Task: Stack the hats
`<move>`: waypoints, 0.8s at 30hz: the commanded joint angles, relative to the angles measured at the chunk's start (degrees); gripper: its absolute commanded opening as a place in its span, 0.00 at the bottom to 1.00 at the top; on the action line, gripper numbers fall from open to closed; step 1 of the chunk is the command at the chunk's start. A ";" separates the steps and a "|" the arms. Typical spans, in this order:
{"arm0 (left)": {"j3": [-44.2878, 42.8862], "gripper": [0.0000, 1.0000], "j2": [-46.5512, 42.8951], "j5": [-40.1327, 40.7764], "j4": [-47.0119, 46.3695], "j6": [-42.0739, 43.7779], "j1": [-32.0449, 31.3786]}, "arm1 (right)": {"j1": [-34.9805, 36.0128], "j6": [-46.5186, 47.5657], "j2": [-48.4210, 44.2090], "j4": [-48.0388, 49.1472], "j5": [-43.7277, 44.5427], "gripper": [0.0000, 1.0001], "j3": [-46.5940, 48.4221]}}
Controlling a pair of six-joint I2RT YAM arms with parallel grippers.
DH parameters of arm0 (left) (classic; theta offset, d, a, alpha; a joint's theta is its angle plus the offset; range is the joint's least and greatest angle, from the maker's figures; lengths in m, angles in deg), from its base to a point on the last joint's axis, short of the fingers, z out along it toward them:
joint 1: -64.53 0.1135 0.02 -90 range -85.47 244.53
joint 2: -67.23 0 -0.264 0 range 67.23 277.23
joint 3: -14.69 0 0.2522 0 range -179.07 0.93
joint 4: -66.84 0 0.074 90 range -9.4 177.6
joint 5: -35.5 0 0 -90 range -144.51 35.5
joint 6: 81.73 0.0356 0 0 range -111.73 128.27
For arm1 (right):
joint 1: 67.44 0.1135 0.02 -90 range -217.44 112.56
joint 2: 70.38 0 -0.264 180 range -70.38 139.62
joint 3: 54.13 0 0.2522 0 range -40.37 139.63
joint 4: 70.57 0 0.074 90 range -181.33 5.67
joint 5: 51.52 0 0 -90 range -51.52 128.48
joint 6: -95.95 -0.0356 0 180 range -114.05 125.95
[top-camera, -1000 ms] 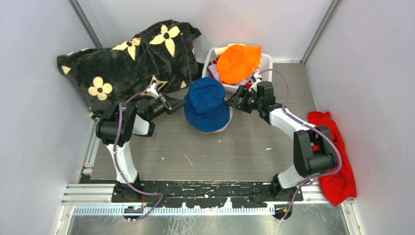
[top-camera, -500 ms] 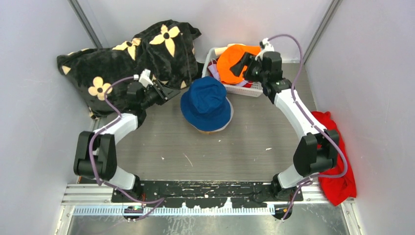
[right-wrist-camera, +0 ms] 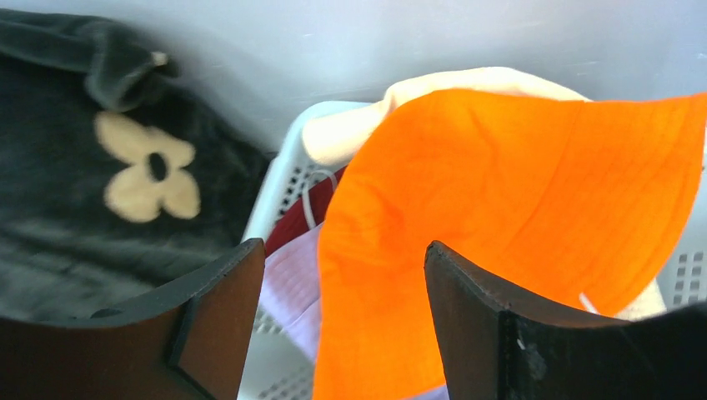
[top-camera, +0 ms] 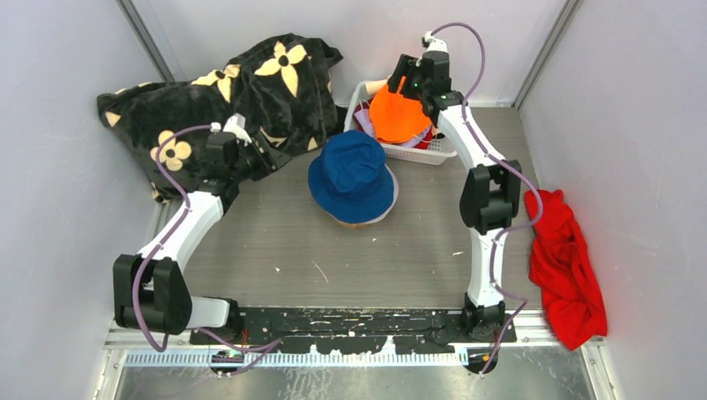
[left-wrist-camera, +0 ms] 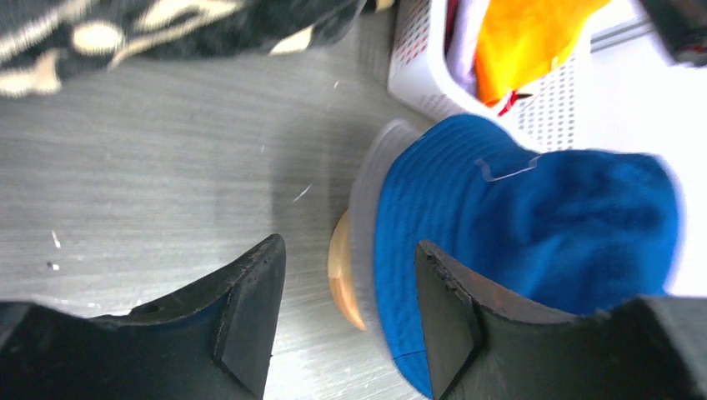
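Note:
A blue hat point(top-camera: 352, 173) sits mid-table on top of a grey hat whose brim point(left-wrist-camera: 367, 200) shows beneath it, with a tan rounded base point(left-wrist-camera: 340, 268) under both. My left gripper point(top-camera: 265, 157) stands open to the left of this pile, apart from it; in the left wrist view the gripper point(left-wrist-camera: 348, 250) has nothing between its fingers. An orange hat point(top-camera: 398, 112) tops a white basket point(top-camera: 429, 154). Lilac point(right-wrist-camera: 292, 287), maroon point(right-wrist-camera: 293, 218) and cream point(right-wrist-camera: 433, 90) hats lie under the orange hat point(right-wrist-camera: 517, 208). My right gripper point(top-camera: 403, 86) hovers open above it, shown as the gripper point(right-wrist-camera: 342, 250) in its wrist view.
A large black blanket with cream flowers point(top-camera: 225, 100) is heaped at the back left, right behind my left wrist. A red cloth point(top-camera: 569, 271) lies along the right wall. The basket stands against the back wall, close to the pile.
The left gripper has opened, let go of the blue hat's brim and drawn back to the left. The right arm has swung from beside the blue hat up over the basket.

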 commanded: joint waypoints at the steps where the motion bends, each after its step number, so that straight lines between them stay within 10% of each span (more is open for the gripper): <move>1: -7.17 0.59 -4.06 1.80 2.05 3.08 0.19 | -0.19 4.79 6.71 1.45 4.96 0.75 10.09; 18: -8.60 0.57 -5.82 2.36 -0.35 5.55 0.10 | -0.19 7.69 32.26 11.10 11.18 0.71 26.34; 24: -9.02 0.56 -5.71 3.16 0.35 6.81 0.02 | 0.30 8.21 33.52 14.88 14.72 0.31 24.48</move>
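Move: Over the basket's far side, the right hand has the orange hat's middle about 6 cm ahead, 3 cm to its right and 16 cm below. A beige cloth lies some 14 cm ahead and 4 cm left of the hand. The lavender cloth is about 4 cm ahead and 11 cm left, and the blue hat on its stand roughly 27 cm back and 16 cm left. From the left hand, the orange hat is about 30 cm ahead and 40 cm to the right. Sinking about 14 cm while reaching some 12 cm farther out, the open right hand comes down onto the far part of the orange hat, turning slightly clockwise. Only once it is down do its fingers begin to shut, gathering the orange fabric between the tips. The left hand, still open and empty, rises some 7 cm early on, tips up about 10 degrees, then stays there. ##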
